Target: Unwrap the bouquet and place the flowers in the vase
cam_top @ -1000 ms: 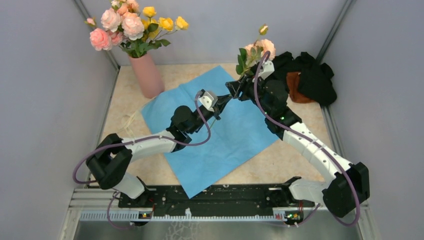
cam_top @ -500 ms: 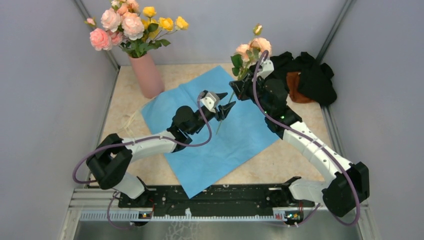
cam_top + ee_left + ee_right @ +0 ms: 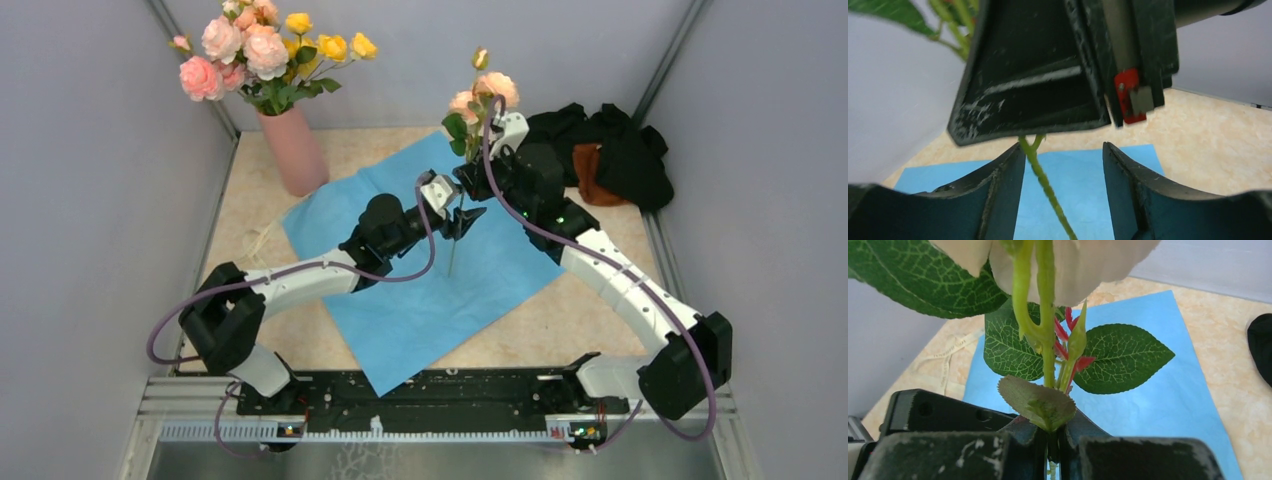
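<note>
The salmon-pink vase (image 3: 293, 150) stands at the back left with several pink and yellow flowers (image 3: 262, 50) in it. The bouquet's blue wrapping paper (image 3: 420, 280) lies spread flat. My right gripper (image 3: 468, 185) is shut on the green stem (image 3: 1047, 340) of a peach-pink rose with a small bud (image 3: 487, 88), holding it upright above the paper. Just below it, my left gripper (image 3: 462, 218) is open. The hanging stem (image 3: 1045, 185) passes between its fingers, close to the left finger (image 3: 1003, 175).
A black and brown cloth heap (image 3: 610, 150) lies at the back right. A cream ribbon (image 3: 258, 240) lies on the table left of the paper. Grey walls close in on both sides.
My left gripper has opened and let go of the stem. My right gripper has shut on it.
</note>
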`<control>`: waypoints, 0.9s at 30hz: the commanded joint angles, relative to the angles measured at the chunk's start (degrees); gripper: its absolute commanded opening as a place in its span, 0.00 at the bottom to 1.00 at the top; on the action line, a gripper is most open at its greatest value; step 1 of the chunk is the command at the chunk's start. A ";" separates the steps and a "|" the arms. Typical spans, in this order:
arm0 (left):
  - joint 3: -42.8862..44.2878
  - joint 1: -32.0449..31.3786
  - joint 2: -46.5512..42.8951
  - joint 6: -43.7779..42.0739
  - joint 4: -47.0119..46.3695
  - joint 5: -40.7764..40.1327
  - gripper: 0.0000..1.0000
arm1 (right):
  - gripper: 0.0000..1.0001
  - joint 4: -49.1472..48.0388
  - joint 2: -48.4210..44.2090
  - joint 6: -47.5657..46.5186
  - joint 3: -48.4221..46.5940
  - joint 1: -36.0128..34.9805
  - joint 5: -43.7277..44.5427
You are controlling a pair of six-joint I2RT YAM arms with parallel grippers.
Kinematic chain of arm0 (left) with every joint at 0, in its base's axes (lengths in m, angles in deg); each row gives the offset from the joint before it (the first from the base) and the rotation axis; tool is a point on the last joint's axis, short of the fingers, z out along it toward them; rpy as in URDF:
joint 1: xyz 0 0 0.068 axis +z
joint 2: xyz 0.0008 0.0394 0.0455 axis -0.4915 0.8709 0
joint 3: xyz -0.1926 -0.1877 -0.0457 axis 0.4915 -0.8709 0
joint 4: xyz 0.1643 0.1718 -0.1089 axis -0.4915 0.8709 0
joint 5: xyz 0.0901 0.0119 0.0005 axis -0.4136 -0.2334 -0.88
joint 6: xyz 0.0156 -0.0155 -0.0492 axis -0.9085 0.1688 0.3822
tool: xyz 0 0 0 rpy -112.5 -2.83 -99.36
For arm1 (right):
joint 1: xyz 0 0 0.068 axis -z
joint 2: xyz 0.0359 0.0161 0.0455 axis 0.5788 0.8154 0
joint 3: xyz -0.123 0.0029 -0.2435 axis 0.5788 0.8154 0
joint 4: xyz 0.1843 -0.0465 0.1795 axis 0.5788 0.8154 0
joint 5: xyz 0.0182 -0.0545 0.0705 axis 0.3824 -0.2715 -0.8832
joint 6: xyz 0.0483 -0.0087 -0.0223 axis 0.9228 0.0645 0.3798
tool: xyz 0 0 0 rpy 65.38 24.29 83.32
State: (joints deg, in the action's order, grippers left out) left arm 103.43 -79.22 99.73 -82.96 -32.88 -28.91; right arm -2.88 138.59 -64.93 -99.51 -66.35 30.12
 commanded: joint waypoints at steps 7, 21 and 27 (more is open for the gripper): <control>11.90 -0.41 1.39 -1.71 22.23 4.96 0.55 | 0.00 8.72 1.07 -8.42 -6.54 -2.71 1.67; 11.70 -0.23 0.85 0.02 24.49 2.10 0.00 | 0.00 8.66 -0.02 -9.72 -6.44 -2.86 3.13; 11.32 -0.14 1.47 0.91 22.36 3.82 0.00 | 0.00 8.91 -1.06 -9.72 -6.21 -2.83 3.12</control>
State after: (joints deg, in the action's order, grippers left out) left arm 114.44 -78.46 100.80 -81.43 -7.22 -28.45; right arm 8.24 139.62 -73.89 -103.29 -68.49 33.08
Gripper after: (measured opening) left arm 0.030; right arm 0.039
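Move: The flower stem stands between the left hand's open fingers, roughly 1 cm ahead and 1 cm to the right of their centre and level with them. The right hand grips the same stem just above: the stretch to be taken lies about 4 cm below it and 1 cm back, with the peach blooms some 14 cm above and 8 cm ahead of it. From the left hand, the vase stands about 22 cm ahead, 35 cm left and 12 cm lower. The left hand edges about 1 cm right around the stem, then sinks some 3 cm with its fingers tipping down about 15 degrees, drifts slightly forward at the end and shuts its fingers on the bare stem right beneath the right gripper. Meanwhile the right hand keeps its pinch on the stem under the leaves and carries the flower down about 2 cm and 1 cm back, rolling its left side down some 10 degrees. ##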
